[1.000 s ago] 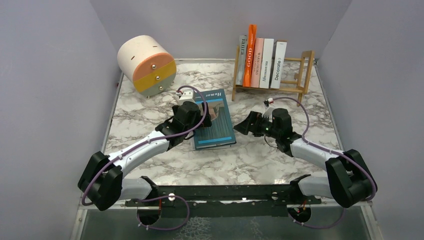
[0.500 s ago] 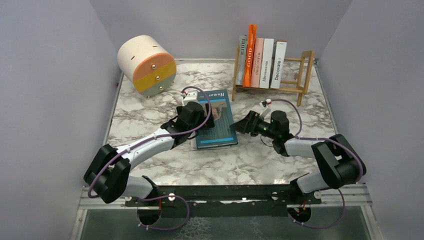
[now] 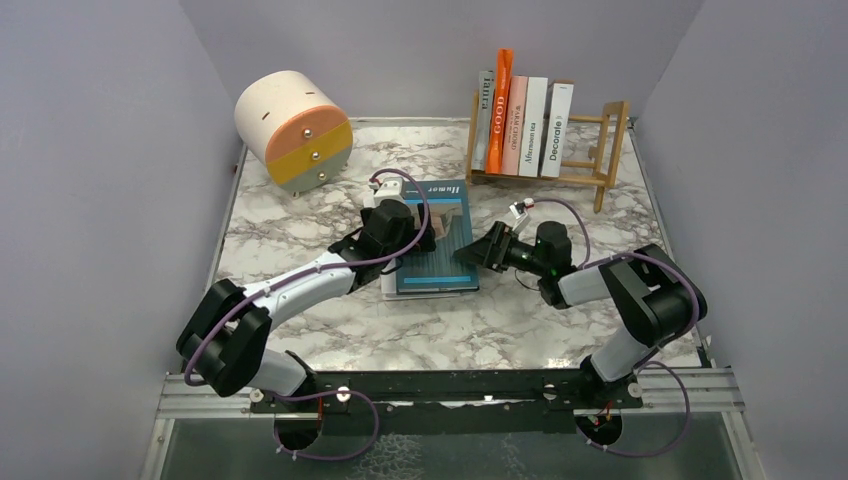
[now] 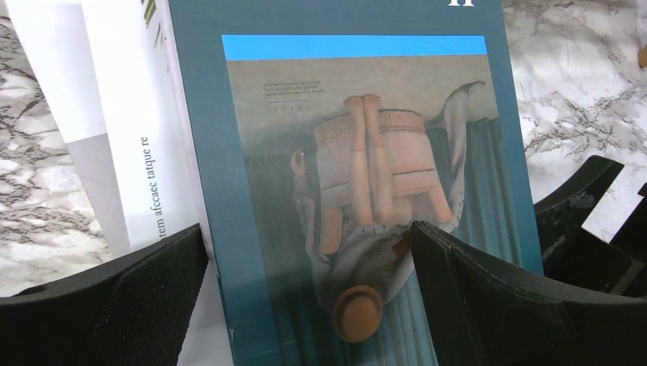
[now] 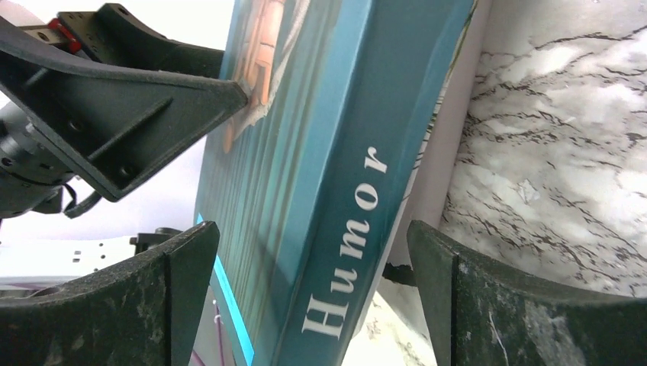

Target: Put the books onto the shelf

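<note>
A teal book [image 3: 445,265] titled "Humor" lies flat on a white book [image 4: 130,114] in the middle of the table. My left gripper [image 3: 415,228] hovers open low over the teal cover [image 4: 351,152], one finger at the book's left edge, the other over the picture. My right gripper [image 3: 468,252] is open at the book's right edge; the teal spine [image 5: 358,191] and the white book [image 5: 450,152] sit between its fingers [image 5: 473,305] with gaps on both sides. Several more books [image 3: 525,125] stand upright in the light-wood shelf [image 3: 605,150] at the back right.
A round cream, orange and yellow drawer drum [image 3: 293,128] stands at the back left. Purple walls close in the marble table [image 3: 300,330] on three sides. The shelf's right part holds no books.
My right gripper has slid left until its fingers straddle the teal book's spine edge, the arm folding more. My left gripper has crept a little to the right, and the teal book has shifted with it.
</note>
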You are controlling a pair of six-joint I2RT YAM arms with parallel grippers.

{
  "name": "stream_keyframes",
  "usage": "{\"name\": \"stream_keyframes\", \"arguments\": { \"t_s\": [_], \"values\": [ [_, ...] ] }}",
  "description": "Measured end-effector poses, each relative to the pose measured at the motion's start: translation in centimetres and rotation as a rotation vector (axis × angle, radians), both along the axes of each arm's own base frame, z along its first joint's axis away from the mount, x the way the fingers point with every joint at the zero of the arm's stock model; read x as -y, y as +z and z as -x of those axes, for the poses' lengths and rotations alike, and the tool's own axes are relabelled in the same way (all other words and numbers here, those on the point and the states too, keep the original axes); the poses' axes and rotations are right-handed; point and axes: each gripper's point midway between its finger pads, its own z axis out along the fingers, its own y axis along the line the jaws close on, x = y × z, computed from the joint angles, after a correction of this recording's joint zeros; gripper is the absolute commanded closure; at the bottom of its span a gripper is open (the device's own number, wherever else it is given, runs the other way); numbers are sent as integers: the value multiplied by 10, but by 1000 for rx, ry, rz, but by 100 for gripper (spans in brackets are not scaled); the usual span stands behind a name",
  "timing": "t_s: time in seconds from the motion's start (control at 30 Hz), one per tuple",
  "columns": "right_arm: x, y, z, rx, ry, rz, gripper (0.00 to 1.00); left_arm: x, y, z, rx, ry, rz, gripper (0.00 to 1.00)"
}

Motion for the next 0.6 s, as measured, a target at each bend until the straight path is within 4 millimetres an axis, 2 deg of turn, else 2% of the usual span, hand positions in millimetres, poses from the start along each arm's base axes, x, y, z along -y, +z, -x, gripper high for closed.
{"name": "stream_keyframes", "arguments": {
  "t_s": [0.4, 0.6],
  "values": [
    [-8, 9, -1, 10, 39, -64, 28, 10, -1, -4, 8, -26, 31, 1],
    [-13, 14, -4, 16, 48, -66, 32, 11, 3, -6, 20, -21, 44, 1]
  ]
}}
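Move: The book titled Humor lies under my left fingers, its middle some 4 cm to their right, 1 cm farther out and 2 cm below. From my right hand its middle is about 6 cm left, 4 cm ahead and roughly level, with the spine edge already between my open fingers. The white books under it have their middle about 8 cm left, 3 cm ahead and 3 cm below. The shelf stands 20 cm ahead, 15 cm right and higher. I bring my right fingers from wide open to about two-thirds around the spine edge, one finger over the cover and one low at its underside, while that hand works about 1.5 cm up and as far left, into the book. My left hand stays spread over the cover, one finger at the book's far-left edge, and shifts about 1 cm right, towards my right hand. ##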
